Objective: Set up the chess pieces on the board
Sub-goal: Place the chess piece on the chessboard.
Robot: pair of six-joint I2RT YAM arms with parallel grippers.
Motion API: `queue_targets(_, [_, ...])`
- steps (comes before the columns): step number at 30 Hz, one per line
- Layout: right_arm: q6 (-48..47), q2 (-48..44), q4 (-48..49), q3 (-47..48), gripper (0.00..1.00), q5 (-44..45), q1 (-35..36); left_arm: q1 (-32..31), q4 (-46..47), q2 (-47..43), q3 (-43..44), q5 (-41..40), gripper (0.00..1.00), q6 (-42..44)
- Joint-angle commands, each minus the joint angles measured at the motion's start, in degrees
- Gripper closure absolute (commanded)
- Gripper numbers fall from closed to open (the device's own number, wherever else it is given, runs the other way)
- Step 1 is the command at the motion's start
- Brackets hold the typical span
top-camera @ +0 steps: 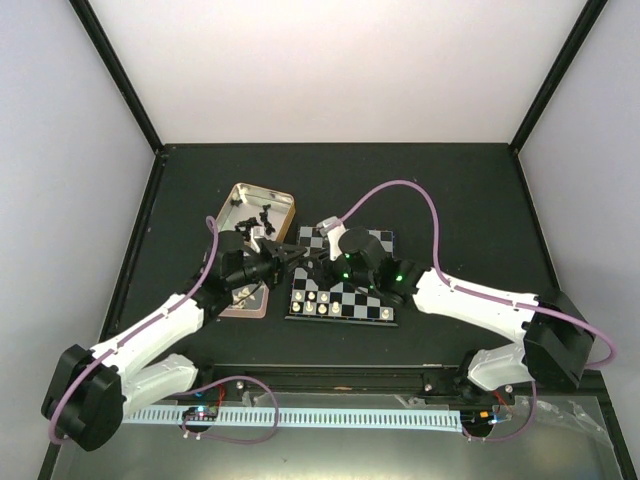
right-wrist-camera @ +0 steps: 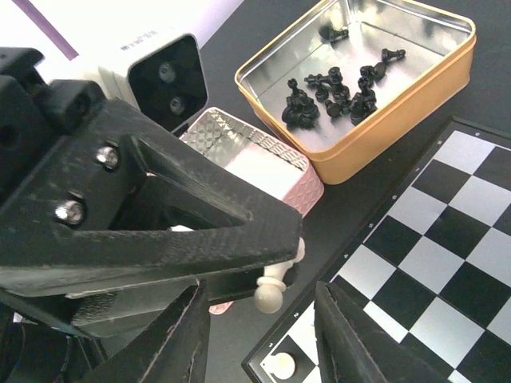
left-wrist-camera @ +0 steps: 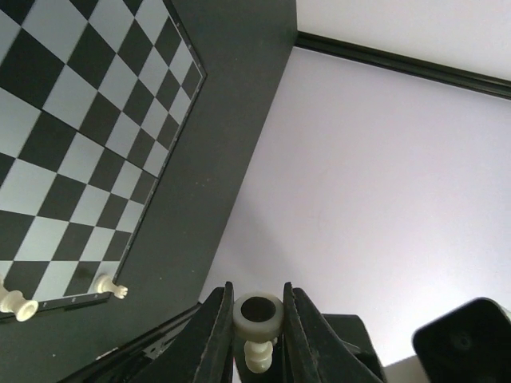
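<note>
My left gripper point(left-wrist-camera: 259, 299) is shut on a cream-white pawn point(left-wrist-camera: 259, 317), its round base gripped between the jaws. It hangs at the left edge of the board point(top-camera: 378, 243), pawn head point(right-wrist-camera: 271, 291) pointing sideways. My right gripper point(right-wrist-camera: 259, 319) is open, one finger on each side of that pawn's head with gaps both ways. From above, the two grippers meet at the board's left side, left gripper point(top-camera: 298, 258) facing right gripper point(top-camera: 314, 262). Several white pieces point(top-camera: 330, 300) stand on the board's near rows; one point(right-wrist-camera: 279, 365) shows in the corner square.
A gold tin point(right-wrist-camera: 447, 76) behind the board's left corner holds several black pieces point(right-wrist-camera: 335, 92). A pink tin point(right-wrist-camera: 255, 159) lies beside it, nearer the left arm. White walls point(top-camera: 130, 240) rim the table.
</note>
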Motion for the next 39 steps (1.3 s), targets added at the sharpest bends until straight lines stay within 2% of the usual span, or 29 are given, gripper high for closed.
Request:
queue_targets(1, [0.36, -1.33, 2.44, -1.66, 0.64, 2.56, 0.29, -0.90, 4.44, -0.13, 2.52, 1.48, 0.84, -3.67])
queue_targets(13, [-2.49, -1.86, 4.61, -1.60, 0.82, 5.65, 0.26, -2.14, 5.26, -1.05, 1.82, 1.78, 0.85, -5.22])
queue_targets(19, [-3.73, -1.96, 3.56, -0.83, 0.98, 7.65, 0.24, -2.42, 6.10, -1.44, 1.18, 1.91, 0.85, -5.84])
queue_targets(21, [-3.90, -2.48, 2.65, -0.68, 0.99, 7.81, 0.27, -2.42, 5.58, -1.88, 1.21, 1.66, 0.83, -5.45])
queue_targets(24, [-4.09, -4.04, -1.25, -0.09, 0.99, 8.44, 0.07, -2.40, 0.47, -2.98, 2.72, 0.04, 0.71, -1.63])
queue_targets(27, [-4.03, -5.82, -8.61, 0.72, 0.99, 7.76, -1.10, -2.41, -11.20, -4.83, 6.48, -4.91, 0.51, 5.75])
queue_targets(29, [-3.69, -7.01, -13.99, 0.82, 0.99, 6.34, -2.48, -2.38, -17.30, -6.45, 7.61, -9.81, 0.43, 9.84])
queue_targets(34, [-4.77, -7.20, -28.83, 1.38, 0.99, 1.98, -6.32, -2.34, -21.54, -10.66, 7.32, -20.11, 0.33, 20.94])
queue_targets(39, [-6.91, -3.25, -40.91, 2.71, 0.99, 0.16, -6.96, -2.25, -26.64, -12.22, 9.75, -26.28, 0.31, 33.40])
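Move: The white chess piece is at the right fingertips, only about 1 cm to their left and level, with its head between the still-open right fingers; the left hand keeps hold of its base end, right at its own finger pads. From the right hand the chessboard's centre is some 9 cm right, 5 cm ahead and 17 cm below, and the placed white pieces about 3 cm back, 1 cm right and 16 cm below. From the left hand the white-piece box is roughly 19 cm left, 1 cm ahead and 17 cm below. The right hand nearly stays in place in mid-air while its fingers close on the head end of the white chess piece; only then do the left fingers spread wide, letting go of the base, and the left hand backs off about 4 cm to its left and a little up, its wrist tilting some 25 degrees. The right hand keeps its pinch and carries the piece away to the right, about 9 cm, then also down by some 5 cm over the board, rolling so that its fingertips point more steeply down. ##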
